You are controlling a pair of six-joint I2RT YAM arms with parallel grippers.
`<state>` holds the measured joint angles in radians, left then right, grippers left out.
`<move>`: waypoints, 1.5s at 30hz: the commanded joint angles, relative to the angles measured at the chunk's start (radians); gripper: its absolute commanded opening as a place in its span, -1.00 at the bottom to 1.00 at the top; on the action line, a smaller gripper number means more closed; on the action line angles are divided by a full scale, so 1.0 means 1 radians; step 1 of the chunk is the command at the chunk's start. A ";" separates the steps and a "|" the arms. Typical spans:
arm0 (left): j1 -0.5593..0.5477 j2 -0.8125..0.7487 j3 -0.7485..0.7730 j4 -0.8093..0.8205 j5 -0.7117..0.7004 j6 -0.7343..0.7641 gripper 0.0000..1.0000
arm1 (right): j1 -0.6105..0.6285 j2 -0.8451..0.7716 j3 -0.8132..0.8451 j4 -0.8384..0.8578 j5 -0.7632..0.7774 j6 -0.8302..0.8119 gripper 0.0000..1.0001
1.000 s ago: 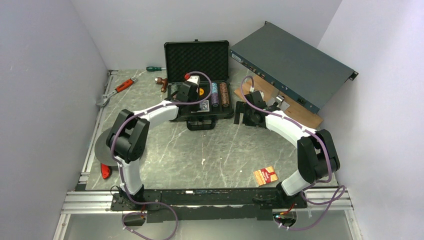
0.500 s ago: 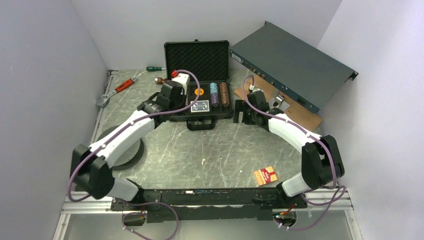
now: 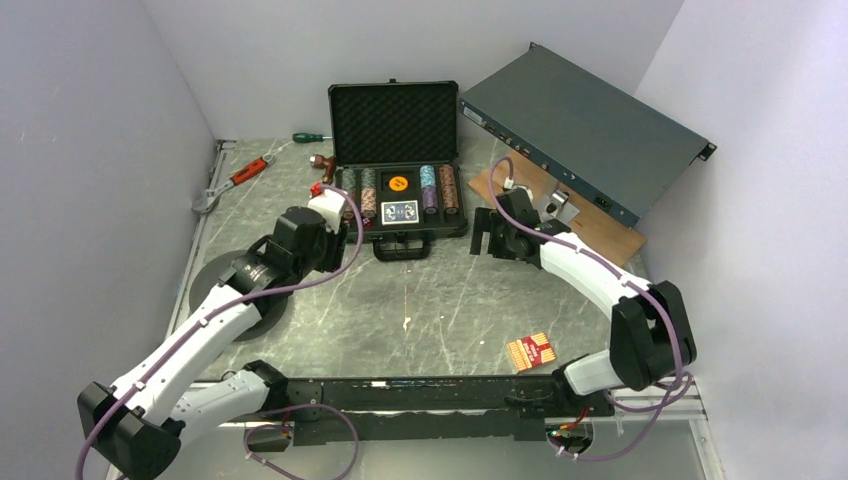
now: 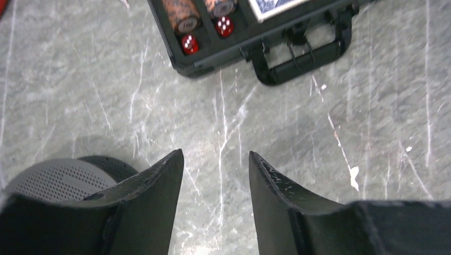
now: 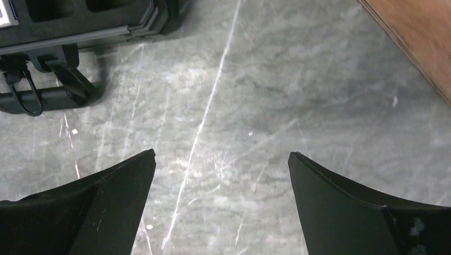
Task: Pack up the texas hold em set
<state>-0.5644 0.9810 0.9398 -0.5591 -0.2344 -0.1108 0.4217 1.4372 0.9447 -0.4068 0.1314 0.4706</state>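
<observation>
The black case [image 3: 455, 228] lies open at the back of the table with its foam lid [image 3: 393, 122] upright. Inside it are striped chip stacks [image 3: 360, 190] on the left, more chip stacks [image 3: 440, 188] on the right, and a blue card deck [image 3: 399, 211]. Two red dice [image 4: 224, 25] sit in slots by the front wall, near the handle [image 4: 303, 56]. My left gripper [image 3: 322, 238] hangs over bare table just left of the case's front corner. In the wrist view the left gripper [image 4: 215, 154] is open and holds nothing. My right gripper [image 3: 482, 235] is off the case's right end, and the right gripper [image 5: 221, 154] is wide open and holds nothing.
A long grey-green rack box [image 3: 580, 130] leans at the back right over a wooden board [image 3: 590, 225]. A grey perforated disc [image 4: 58, 178] lies under my left arm. A red-handled wrench [image 3: 235, 180] and a screwdriver [image 3: 312, 137] lie at the back left. A red-and-yellow packet [image 3: 531, 350] lies front right.
My left arm has drawn back from over the case to the front left, and its gripper has opened. The left chip stacks now show. The right arm has barely moved.
</observation>
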 commanded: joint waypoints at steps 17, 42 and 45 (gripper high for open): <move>0.003 -0.173 -0.074 0.016 -0.088 0.035 0.87 | 0.173 -0.288 -0.112 -0.619 0.266 0.741 1.00; 0.003 -0.197 -0.086 0.026 -0.060 0.049 0.82 | 0.195 -0.601 -0.417 -0.781 0.138 1.229 1.00; 0.003 -0.195 -0.085 0.027 -0.061 0.051 0.82 | 0.195 -0.566 -0.418 -0.771 0.130 1.228 1.00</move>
<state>-0.5644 0.7944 0.8566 -0.5610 -0.2935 -0.0708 0.6125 0.8425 0.5480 -1.1252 0.2924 1.6547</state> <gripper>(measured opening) 0.912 0.994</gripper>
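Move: The striped Texas Hold'em card box lies near the base, about 22 cm back and some 8 cm to the right of the right hand, about 8 cm below it. The open chip case stands about 12 cm ahead and 24 cm to the left of that hand; the wooden board lies 9 cm ahead and 13 cm to its right. From the left hand the card box is about 16 cm back, 45 cm right and 20 cm lower. To the striped card box by the rail the right hand comes back some 20 cm and 7 cm right, sinking about 5 cm in all, while turning clockwise about 50 degrees and tipping its still wide-open fingers nearly straight down. It stops just above the box without gripping it. The empty left hand eases about 3 cm back and left, opening from half to nearly wide. ##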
